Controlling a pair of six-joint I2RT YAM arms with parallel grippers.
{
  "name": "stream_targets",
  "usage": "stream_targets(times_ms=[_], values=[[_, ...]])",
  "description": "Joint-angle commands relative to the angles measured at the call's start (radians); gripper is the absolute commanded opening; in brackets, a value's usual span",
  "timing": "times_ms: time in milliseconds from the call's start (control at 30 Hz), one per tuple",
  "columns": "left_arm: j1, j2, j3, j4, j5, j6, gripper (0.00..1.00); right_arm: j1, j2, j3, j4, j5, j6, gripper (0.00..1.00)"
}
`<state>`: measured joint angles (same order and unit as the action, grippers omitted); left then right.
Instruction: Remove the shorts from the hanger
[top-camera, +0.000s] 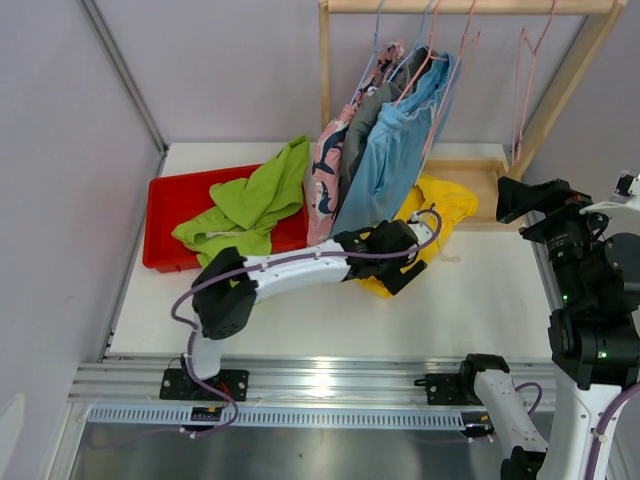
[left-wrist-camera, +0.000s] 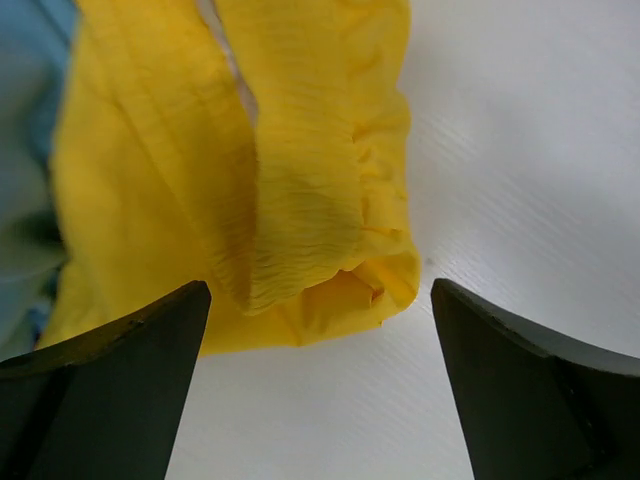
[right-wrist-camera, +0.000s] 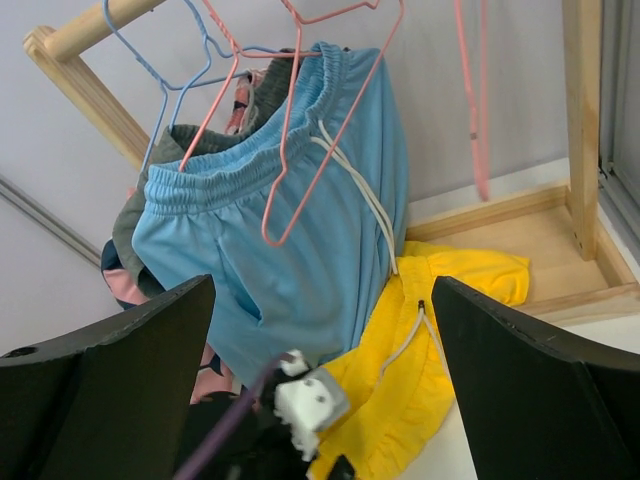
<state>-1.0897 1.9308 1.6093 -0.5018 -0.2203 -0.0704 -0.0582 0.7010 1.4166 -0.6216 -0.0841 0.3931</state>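
Yellow shorts (top-camera: 447, 204) (left-wrist-camera: 290, 190) (right-wrist-camera: 455, 360) lie crumpled on the white table, off any hanger. My left gripper (top-camera: 413, 262) (left-wrist-camera: 320, 300) hovers open just at their near edge, with that edge below its fingers. Light blue shorts (top-camera: 392, 150) (right-wrist-camera: 300, 250) hang on a pink hanger (right-wrist-camera: 300, 150) from the wooden rack (top-camera: 470, 7). Dark grey shorts (top-camera: 366, 122) and pink printed shorts (top-camera: 326, 170) hang behind them. Lime green shorts (top-camera: 250, 203) drape over the red bin (top-camera: 172, 215). My right gripper (top-camera: 518, 198) (right-wrist-camera: 320, 295) is raised at the right, open and empty.
An empty pink hanger (top-camera: 530, 60) (right-wrist-camera: 470, 100) dangles at the rack's right end. The rack's wooden base (top-camera: 480, 180) sits behind the yellow shorts. The left arm's wrist (right-wrist-camera: 310, 400) shows low in the right wrist view. A metal rail (top-camera: 320, 385) runs along the near table edge.
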Motion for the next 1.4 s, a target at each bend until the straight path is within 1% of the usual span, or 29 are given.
stream_targets(times_ms=[0, 133, 333, 433, 467, 500, 533, 567, 600, 633, 700, 733, 833, 867, 900, 933, 967, 1033, 1067, 1100, 1133, 1167, 1233, 1300, 1333, 1367], values=[[0.014, 0.000, 0.072, 0.095, 0.027, 0.009, 0.99, 0.004, -0.015, 0.008, -0.009, -0.002, -0.030, 0.99], [0.036, 0.100, 0.148, 0.108, 0.048, 0.006, 0.99, 0.004, -0.020, 0.001, -0.017, 0.000, -0.049, 0.99], [0.065, 0.224, 0.172, 0.140, 0.120, -0.022, 0.99, 0.004, -0.015, -0.010, -0.012, 0.010, -0.063, 0.99], [0.080, 0.281, 0.193, 0.132, 0.167, -0.037, 0.94, 0.004, -0.014, -0.025, -0.003, 0.007, -0.063, 0.99], [0.082, 0.292, 0.199, 0.128, 0.168, -0.037, 0.89, 0.004, -0.015, -0.030, -0.003, 0.007, -0.065, 0.99], [0.082, 0.298, 0.199, 0.125, 0.171, -0.037, 0.83, 0.004, -0.015, -0.033, -0.001, 0.009, -0.065, 0.99], [0.083, 0.307, 0.202, 0.121, 0.173, -0.039, 0.68, 0.004, -0.014, -0.036, 0.000, 0.009, -0.065, 0.99], [0.083, 0.309, 0.201, 0.115, 0.165, -0.039, 0.26, 0.004, -0.015, -0.044, 0.002, 0.010, -0.065, 0.99], [0.083, 0.304, 0.201, 0.099, 0.150, -0.045, 0.07, 0.004, -0.017, -0.048, 0.003, 0.010, -0.065, 0.99], [0.083, 0.284, 0.201, 0.088, 0.135, -0.055, 0.00, 0.004, -0.017, -0.051, 0.005, 0.012, -0.065, 0.99], [0.074, 0.232, 0.170, 0.078, 0.131, -0.058, 0.00, 0.004, -0.021, -0.064, 0.010, 0.010, -0.062, 0.99], [0.068, 0.144, 0.106, 0.080, 0.109, -0.060, 0.00, 0.004, -0.021, -0.067, 0.011, 0.014, -0.060, 0.99], [0.005, -0.051, 0.014, 0.089, 0.011, -0.055, 0.00, 0.004, -0.028, -0.074, 0.016, 0.018, -0.063, 0.99], [-0.012, -0.175, 0.020, 0.057, -0.054, -0.058, 0.00, 0.004, -0.028, -0.077, 0.017, 0.021, -0.063, 0.99], [-0.042, -0.232, 0.035, 0.017, -0.083, -0.069, 0.00, 0.004, -0.031, -0.079, 0.023, 0.021, -0.063, 0.99], [-0.053, -0.284, 0.082, -0.080, -0.114, -0.077, 0.00, 0.004, -0.029, -0.079, 0.026, 0.021, -0.062, 0.99], [-0.065, -0.379, 0.140, -0.128, -0.166, -0.086, 0.00, 0.004, -0.029, -0.080, 0.033, 0.021, -0.060, 0.99], [-0.076, -0.465, 0.228, -0.211, -0.201, -0.106, 0.00, 0.004, -0.028, -0.081, 0.043, 0.020, -0.050, 0.99], [-0.075, -0.499, 0.289, -0.290, -0.235, -0.106, 0.00, 0.004, -0.029, -0.081, 0.048, 0.018, -0.045, 0.99], [-0.076, -0.554, 0.357, -0.329, -0.255, -0.101, 0.00, 0.004, -0.026, -0.081, 0.062, 0.017, -0.040, 0.99], [-0.076, -0.576, 0.391, -0.361, -0.272, -0.085, 0.00, 0.004, -0.023, -0.079, 0.068, 0.017, -0.034, 0.99], [-0.076, -0.593, 0.472, -0.412, -0.284, -0.074, 0.00, 0.004, -0.021, -0.079, 0.074, 0.014, -0.024, 0.99], [-0.075, -0.636, 0.515, -0.443, -0.378, -0.022, 0.00, 0.004, -0.015, -0.079, 0.091, 0.003, -0.011, 0.98], [-0.061, -0.645, 0.586, -0.460, -0.473, 0.036, 0.00, 0.004, -0.009, -0.079, 0.102, -0.014, 0.007, 0.98], [-0.043, -0.638, 0.606, -0.458, -0.555, 0.102, 0.00, 0.004, -0.005, -0.080, 0.108, -0.020, 0.013, 0.98], [-0.012, -0.630, 0.653, -0.458, -0.559, 0.124, 0.00, 0.004, -0.003, -0.082, 0.109, -0.025, 0.018, 0.98]])
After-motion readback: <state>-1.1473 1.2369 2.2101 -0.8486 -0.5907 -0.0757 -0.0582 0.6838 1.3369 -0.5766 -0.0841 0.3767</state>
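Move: The yellow shorts lie in a heap on the table with their middle about 10 cm ahead of the left hand, 6 cm to its right and 11 cm below. The blue shorts still hang some 12 cm ahead and 4 cm to its left, their middle about 8 cm above. The red bin is roughly 13 cm ahead and 37 cm left, 10 cm lower. From the right hand the yellow shorts lie about 15 cm ahead, 8 cm left and 44 cm below. The left hand's open fingers pinch the near part of the yellow shorts after dipping about 9 cm, edging some 5 cm forward and right. They shut and keep hold as the hand lifts fast by some 55 cm, then also swings left towards the bin and somewhat back, fingers tilting up out of their downward slant. The open right hand sinks about 3 cm, then half recovers. ##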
